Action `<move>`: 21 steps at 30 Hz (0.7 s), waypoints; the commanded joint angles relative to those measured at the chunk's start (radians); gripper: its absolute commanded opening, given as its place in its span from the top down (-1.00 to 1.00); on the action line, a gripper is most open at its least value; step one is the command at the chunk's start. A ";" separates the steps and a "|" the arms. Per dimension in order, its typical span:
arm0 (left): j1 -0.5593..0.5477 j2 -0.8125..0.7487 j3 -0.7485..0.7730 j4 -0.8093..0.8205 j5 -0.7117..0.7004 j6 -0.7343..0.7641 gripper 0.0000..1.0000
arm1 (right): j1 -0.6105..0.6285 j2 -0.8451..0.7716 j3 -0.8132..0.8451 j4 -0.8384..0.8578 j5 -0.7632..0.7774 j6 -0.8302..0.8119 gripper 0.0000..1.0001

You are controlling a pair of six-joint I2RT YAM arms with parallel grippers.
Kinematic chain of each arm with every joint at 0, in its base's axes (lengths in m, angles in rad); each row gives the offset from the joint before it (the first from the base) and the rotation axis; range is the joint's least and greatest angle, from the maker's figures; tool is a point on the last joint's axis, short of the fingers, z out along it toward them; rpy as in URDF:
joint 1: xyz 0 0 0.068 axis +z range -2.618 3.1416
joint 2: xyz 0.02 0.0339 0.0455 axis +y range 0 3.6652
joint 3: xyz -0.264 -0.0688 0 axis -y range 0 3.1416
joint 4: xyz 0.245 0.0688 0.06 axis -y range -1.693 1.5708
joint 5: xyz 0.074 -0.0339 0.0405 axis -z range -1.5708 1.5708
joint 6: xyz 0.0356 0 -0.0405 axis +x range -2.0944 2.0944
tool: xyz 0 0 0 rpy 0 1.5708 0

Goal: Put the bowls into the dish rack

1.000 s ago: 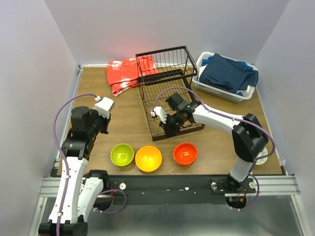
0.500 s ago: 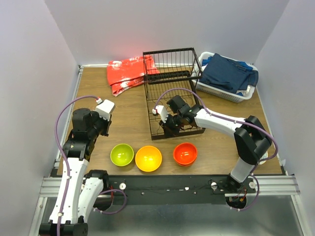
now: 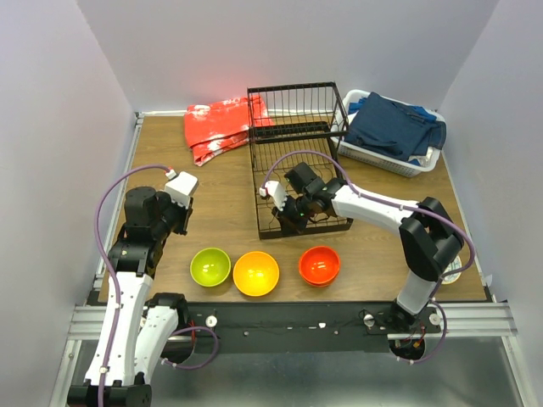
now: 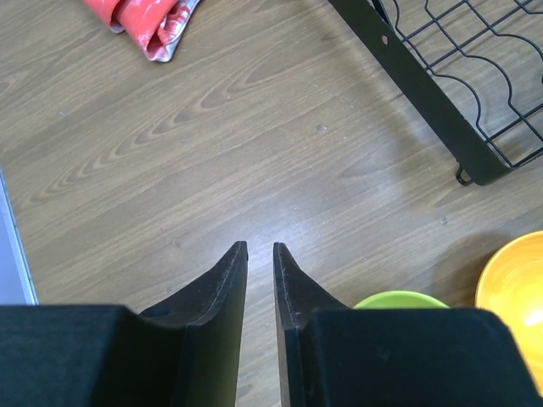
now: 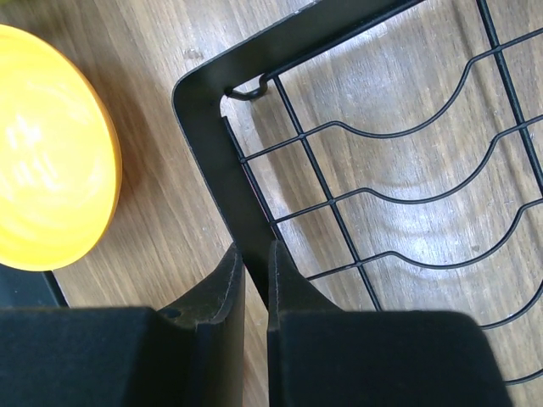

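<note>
Three bowls sit in a row near the front edge: lime green (image 3: 210, 267), yellow-orange (image 3: 256, 273) and red-orange (image 3: 320, 265). A sliver of a white bowl (image 3: 453, 270) shows behind the right arm's base. The black wire dish rack (image 3: 254, 174) stands mid-table and holds no bowls. My right gripper (image 3: 290, 222) is shut on the rack's front-left frame bar (image 5: 212, 161), its jaws (image 5: 256, 246) pinching it, with the yellow-orange bowl (image 5: 47, 161) to their left. My left gripper (image 4: 260, 246) hangs over bare wood with a narrow gap and nothing held. The green bowl (image 4: 399, 298) lies just right of it.
A red cloth (image 3: 219, 127) lies at the back left beside the rack. A white plastic basket (image 3: 352, 151) with blue cloth stands at the back right. The table's left edge runs close to my left arm.
The rack has swung and shifted right, squaring up with the table, pulled by my right gripper. My left gripper's fingers have parted slightly.
</note>
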State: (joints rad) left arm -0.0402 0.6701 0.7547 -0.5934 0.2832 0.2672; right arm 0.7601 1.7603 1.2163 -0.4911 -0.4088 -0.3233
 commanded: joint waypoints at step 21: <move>0.003 -0.024 0.307 -0.576 0.462 0.388 -0.25 | 0.004 -0.459 -0.047 -0.063 0.347 0.090 -0.48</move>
State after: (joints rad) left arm -0.0391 0.6128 1.0878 -0.9398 0.5617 0.4889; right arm 0.7685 1.4330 1.2247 -0.5533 -0.2211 -0.3199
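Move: My right hand still pinches the dish rack's front rail, at its fingertips. From there the yellow bowl sits about 12 cm back and 8 cm left, the orange bowls some 9 cm back and 9 cm right, both slightly lower. The green bowl is about 6 cm back from my left hand, 4 cm to its right and 15 cm below; the yellow bowl lies some 16 cm right and 8 cm back of that hand, likewise 15 cm below. I open my right fingers to let go of the rack's front rail, then lift that hand clear, up about 11 cm and a little right, its fingertips swinging forward some 15 degrees. My left hand opens wider, rises roughly 9 cm while drawing back and right until it is high above the green bowl, and turns clockwise about 20 degrees. ##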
